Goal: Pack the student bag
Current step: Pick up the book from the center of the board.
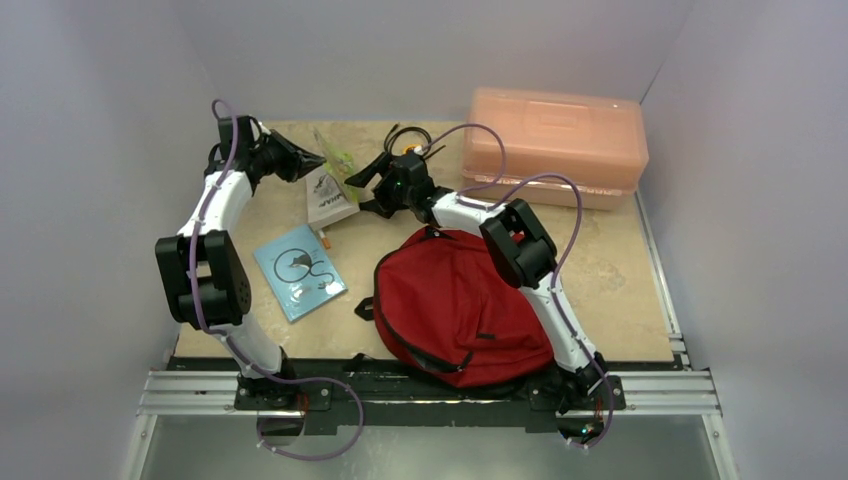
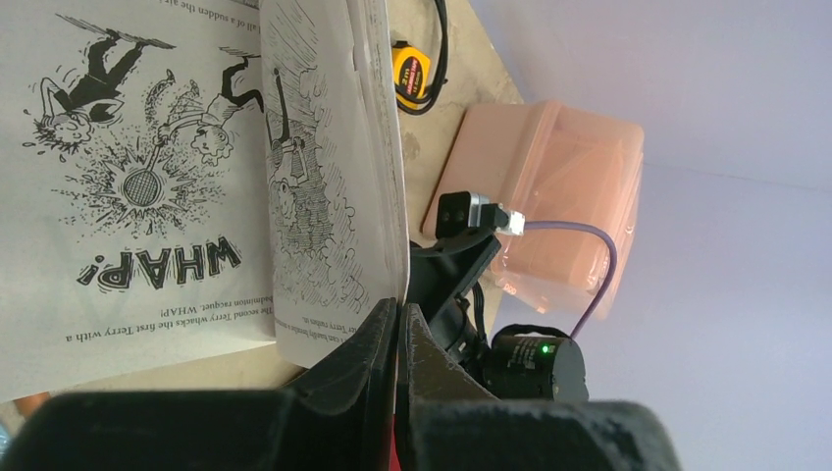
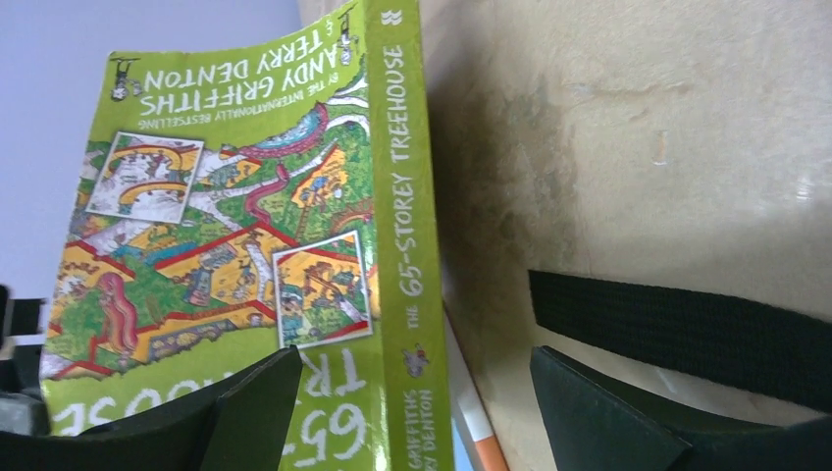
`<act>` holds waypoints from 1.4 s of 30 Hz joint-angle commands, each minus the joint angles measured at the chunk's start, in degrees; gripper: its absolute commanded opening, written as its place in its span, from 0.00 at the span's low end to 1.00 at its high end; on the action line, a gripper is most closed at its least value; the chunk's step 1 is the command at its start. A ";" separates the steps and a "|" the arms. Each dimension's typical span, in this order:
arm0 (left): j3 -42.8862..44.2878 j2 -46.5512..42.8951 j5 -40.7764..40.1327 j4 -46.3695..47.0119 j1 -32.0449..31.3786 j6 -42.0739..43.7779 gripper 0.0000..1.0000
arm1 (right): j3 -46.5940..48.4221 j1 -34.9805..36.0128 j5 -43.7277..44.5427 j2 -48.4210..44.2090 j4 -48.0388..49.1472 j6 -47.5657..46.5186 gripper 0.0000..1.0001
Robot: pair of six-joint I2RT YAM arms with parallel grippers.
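Observation:
The dark red student bag lies on the table in front of the right arm, zipper side up. A paperback book with a green cover stands open near the back middle. My left gripper is shut on the edge of some of its white illustrated pages, the jaws pressed together on the paper. My right gripper is open right beside the book's spine, its fingers spread on either side of it without touching.
A pink translucent box stands at the back right. A blue notebook lies at the left front, and an orange pen beside the book. A yellow tape measure with black cord lies at the back. A black strap crosses the right wrist view.

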 commanded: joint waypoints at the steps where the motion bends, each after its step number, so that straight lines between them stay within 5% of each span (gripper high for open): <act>1: -1.12 -4.27 3.24 4.20 0.46 -0.63 0.00 | 1.36 -0.10 -4.97 1.41 11.23 7.46 0.89; 9: -3.39 -4.76 3.85 4.75 0.71 -0.44 0.00 | 2.30 0.13 -6.71 4.56 19.10 11.68 0.75; 18: -6.41 -5.59 4.90 5.58 1.02 -0.21 0.00 | 3.88 0.39 -8.50 7.78 24.23 10.52 0.45; 26: -7.73 -6.41 5.33 -0.16 2.24 4.87 0.00 | 2.32 0.34 -10.45 6.16 30.14 8.41 0.00; 30: -9.62 -9.10 4.58 -3.47 3.27 8.63 0.36 | 1.55 0.13 -11.36 3.52 29.74 7.61 0.00; 35: -15.63 -17.42 1.53 -5.76 4.49 12.19 0.68 | -1.33 -0.33 -10.46 -1.29 28.33 7.29 0.00; 42: -20.47 -33.44 -14.88 -16.09 4.48 14.84 0.73 | -6.45 -0.74 -7.41 -6.93 30.30 10.67 0.00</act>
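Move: Beside the right hand the open green book stands with its spine turned to the open fingers, its middle about 9 cm to the left and 4 cm ahead, at nearly the same height. The marker lies roughly 12 cm left and 8 cm back, the yellow tape measure 12 cm right and 17 cm ahead, both some 9 cm lower. The left hand still pinches the book's upper edge, with the book's middle around 7 cm below, 6 cm right and 1 cm ahead. Edging about 3 cm left onto the book's spine, the right hand rolls some 15 degrees, its left side rising, and closes on the spine. The left hand keeps its pinch, sinking slightly, then opens wide and draws back about 10 cm clear of the book, while the right lifts 4 to 5 cm, drifting slightly back and right. ##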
